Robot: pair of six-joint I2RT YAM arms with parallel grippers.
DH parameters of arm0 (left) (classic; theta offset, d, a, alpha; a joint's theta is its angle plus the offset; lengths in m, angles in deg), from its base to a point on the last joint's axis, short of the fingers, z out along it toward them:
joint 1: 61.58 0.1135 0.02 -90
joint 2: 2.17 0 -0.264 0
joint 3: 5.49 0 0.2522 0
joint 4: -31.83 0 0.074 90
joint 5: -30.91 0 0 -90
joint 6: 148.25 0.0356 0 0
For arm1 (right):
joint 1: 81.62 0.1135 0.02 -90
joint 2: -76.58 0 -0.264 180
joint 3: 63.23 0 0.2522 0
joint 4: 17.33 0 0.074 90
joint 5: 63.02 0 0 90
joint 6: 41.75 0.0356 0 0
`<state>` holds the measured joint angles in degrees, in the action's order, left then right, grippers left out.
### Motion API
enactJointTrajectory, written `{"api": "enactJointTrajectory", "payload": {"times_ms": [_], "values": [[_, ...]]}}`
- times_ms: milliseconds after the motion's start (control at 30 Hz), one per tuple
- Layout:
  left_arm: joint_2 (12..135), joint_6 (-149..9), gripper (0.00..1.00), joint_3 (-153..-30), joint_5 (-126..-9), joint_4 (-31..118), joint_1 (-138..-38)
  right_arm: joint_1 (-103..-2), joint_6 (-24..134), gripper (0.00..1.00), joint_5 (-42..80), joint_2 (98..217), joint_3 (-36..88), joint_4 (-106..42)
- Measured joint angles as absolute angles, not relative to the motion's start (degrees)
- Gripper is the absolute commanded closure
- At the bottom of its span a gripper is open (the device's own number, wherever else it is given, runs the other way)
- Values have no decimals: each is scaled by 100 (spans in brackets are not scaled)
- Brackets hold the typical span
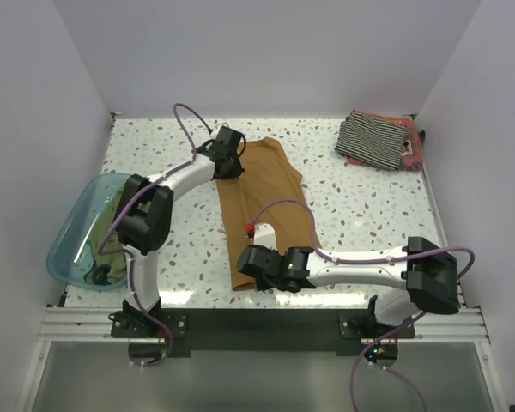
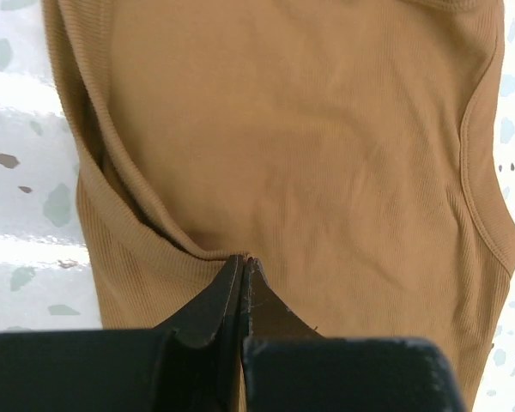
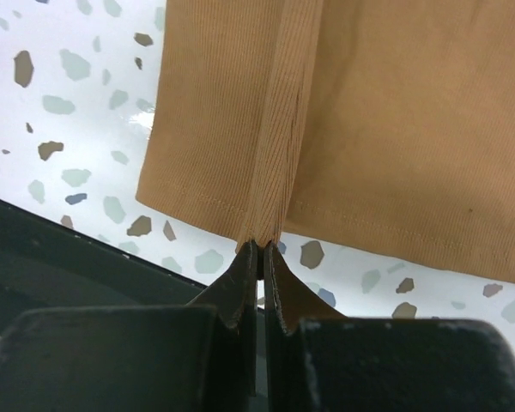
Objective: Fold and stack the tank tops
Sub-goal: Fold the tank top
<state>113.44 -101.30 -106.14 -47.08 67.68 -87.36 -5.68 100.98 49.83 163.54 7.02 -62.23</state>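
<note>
A tan-brown tank top [image 1: 266, 197] lies lengthwise in the middle of the speckled table, neck end far and hem near. My left gripper [image 1: 232, 163] is at its far left edge, shut on a pinch of the ribbed cloth [image 2: 309, 154] near the armhole, as the left wrist view shows [image 2: 245, 259]. At the near hem my right gripper [image 1: 251, 260] is shut on a raised fold of the same cloth [image 3: 395, 129], its fingertips meeting at the hem [image 3: 259, 249]. A black-and-white striped tank top [image 1: 373, 136] lies folded on a reddish one [image 1: 415, 154] at the back right.
A translucent teal tub [image 1: 69, 249] sits tilted at the table's left edge with olive green cloth [image 1: 103, 249] inside. The black front rail [image 1: 257, 322] runs just below the hem. White walls close in the table on three sides.
</note>
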Motion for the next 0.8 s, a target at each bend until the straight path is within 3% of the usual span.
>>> {"api": "enactJointTrajectory", "payload": {"times_ms": [400, 467, 500, 533, 667, 800], "values": [[11547, -10176, 100, -10682, -4693, 6755, -8911, -585, 10365, 99, 4992, 16157, 144, -5980], [11558, -10174, 100, -10682, -4693, 6753, -8913, -585, 10393, 92, 4992, 16157, 105, -5969], [11560, -10169, 100, -10682, -4697, 6751, -8915, -585, 10420, 79, 4994, 16157, 96, -5969], [11562, -10156, 99, -10682, -4710, 6746, -8915, -585, 10463, 73, 4996, 16157, 94, -5974], [11569, -9999, 64, -10699, -4826, 6635, -8915, -588, 10546, 55, 5018, 16148, 92, -6081], [11569, -9844, 58, -10758, -5012, 6408, -8915, -585, 10629, 50, 5208, 15871, 96, -6490]]}}
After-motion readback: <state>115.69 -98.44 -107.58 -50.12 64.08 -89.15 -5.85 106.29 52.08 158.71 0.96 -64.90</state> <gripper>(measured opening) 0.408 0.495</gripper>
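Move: The tank top's left side is already folded over, its loose edge still pinched: armhole end by the left hand, hem corner by the right. Each end is bound for the cloth about 2 cm below and 2 cm right of its hand. From the left hand the fold line lies 5 cm left, level, and the far armhole some 15 cm right, level; from the right hand the fold line is about 8 cm left, level, and the table's front edge 5 cm back, straight behind. The pinched flap edge is carried down onto the tank top's body and a touch to the right, each hand sinking some 1.5 to 2 cm and going right about as far. Then both grippers let go, the right one first, opening to nearly half; while opening they drift right again by 1.5 to 2 cm and start to rise, about 1 cm each. ##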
